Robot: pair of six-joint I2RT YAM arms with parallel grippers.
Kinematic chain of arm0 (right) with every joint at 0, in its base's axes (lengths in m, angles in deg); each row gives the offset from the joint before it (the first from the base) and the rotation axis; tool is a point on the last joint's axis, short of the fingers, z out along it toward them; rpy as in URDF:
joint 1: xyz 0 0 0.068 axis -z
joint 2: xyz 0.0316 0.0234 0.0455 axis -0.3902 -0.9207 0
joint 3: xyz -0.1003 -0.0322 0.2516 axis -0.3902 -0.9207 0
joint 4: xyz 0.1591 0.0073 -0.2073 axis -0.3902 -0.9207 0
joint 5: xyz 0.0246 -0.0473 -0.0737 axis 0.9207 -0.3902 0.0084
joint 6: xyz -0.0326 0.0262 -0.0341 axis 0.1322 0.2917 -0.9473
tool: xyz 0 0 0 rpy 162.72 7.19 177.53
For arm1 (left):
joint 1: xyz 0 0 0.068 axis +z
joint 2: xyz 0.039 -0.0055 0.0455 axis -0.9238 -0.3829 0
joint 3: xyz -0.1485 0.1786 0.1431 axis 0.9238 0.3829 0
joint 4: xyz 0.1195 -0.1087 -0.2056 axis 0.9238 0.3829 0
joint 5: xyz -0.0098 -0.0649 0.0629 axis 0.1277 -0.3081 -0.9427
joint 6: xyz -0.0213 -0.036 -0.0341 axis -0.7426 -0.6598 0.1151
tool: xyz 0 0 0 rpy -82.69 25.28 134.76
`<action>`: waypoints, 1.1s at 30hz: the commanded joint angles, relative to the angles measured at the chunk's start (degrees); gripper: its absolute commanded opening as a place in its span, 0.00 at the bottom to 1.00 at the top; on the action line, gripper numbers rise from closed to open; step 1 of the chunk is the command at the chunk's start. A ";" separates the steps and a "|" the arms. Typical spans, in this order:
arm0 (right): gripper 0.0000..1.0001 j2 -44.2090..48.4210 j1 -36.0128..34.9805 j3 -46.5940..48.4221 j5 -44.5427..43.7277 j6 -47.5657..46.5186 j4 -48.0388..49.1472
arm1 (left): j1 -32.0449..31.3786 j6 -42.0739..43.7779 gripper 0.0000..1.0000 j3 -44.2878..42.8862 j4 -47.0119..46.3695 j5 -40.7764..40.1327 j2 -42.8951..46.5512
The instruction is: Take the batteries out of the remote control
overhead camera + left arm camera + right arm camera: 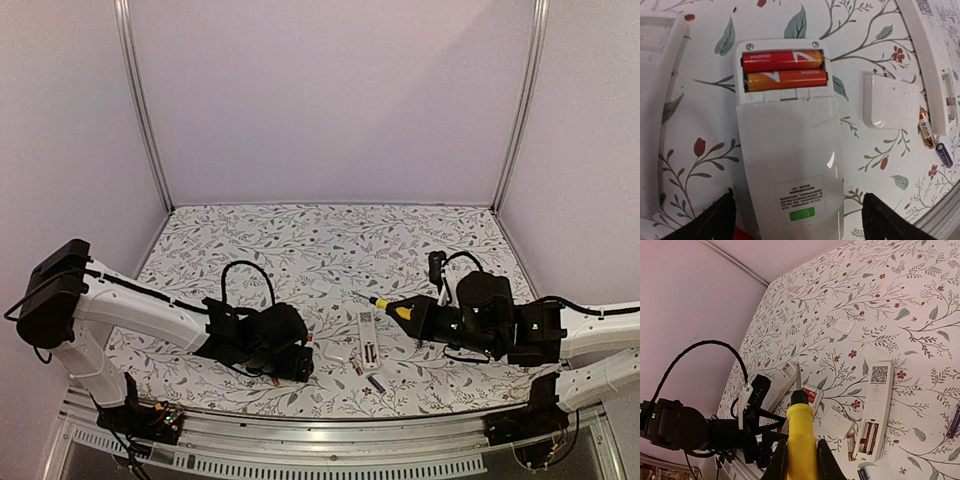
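Observation:
A white remote control lies face down with its compartment uncovered. Two red and orange batteries sit side by side in it. My left gripper is open, one black finger on each side of the remote's lower end and neither touching it. In the right wrist view the same remote lies partly behind a yellow-handled tool. My right gripper is shut on that tool, hovering above the table. From above, the left gripper is low over the table and the right gripper points left.
A loose white cover lies right of the remote. Beyond it a gold battery and a dark blue battery rest beside a second long remote with an open compartment. A third white remote lies on the left.

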 commanded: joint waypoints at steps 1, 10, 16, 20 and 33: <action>0.00 0.12 0.31 -0.89 -0.23 0.73 2.36 | -1.50 3.50 0.88 -4.23 5.34 -2.27 -3.53; 0.00 -1.30 0.30 -0.25 1.18 5.06 -3.54 | -2.38 8.55 0.66 -6.27 7.23 -4.02 -6.27; 0.00 -3.96 -0.37 1.17 4.61 8.32 -7.50 | -1.53 23.03 0.50 -4.06 -0.21 -0.01 -2.55; 0.00 -6.04 -1.99 3.58 4.43 11.31 -13.26 | 1.02 33.89 0.43 -5.22 -0.34 5.50 -2.47; 0.00 -15.11 -7.09 13.07 0.59 25.51 -23.91 | 4.28 49.07 0.38 -7.31 2.64 11.23 -4.87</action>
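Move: The remote control lies between my open left fingers, its middle about 3 cm ahead of that hand and 1 cm below. From that hand the loose cover is some 7 cm right and 5 ahead, the orange battery 12 right and 2 ahead. My right hand holds the screwdriver; the remote's two red batteries are about 19 cm left, 5 ahead and 17 below, the long remote 5 left, 5 ahead, 18 below. I sink my left hand a last centimetre and close its fingers on the sides of the remote, then swing it clockwise some 40 degrees, carrying it about 3 cm right and rising a couple of centimetres. From a standstill my right hand lowers the still-gripped screwdriver about 6 cm and draws back 4, easing left late and tipping down some 20 degrees, closing on the red batteries. ##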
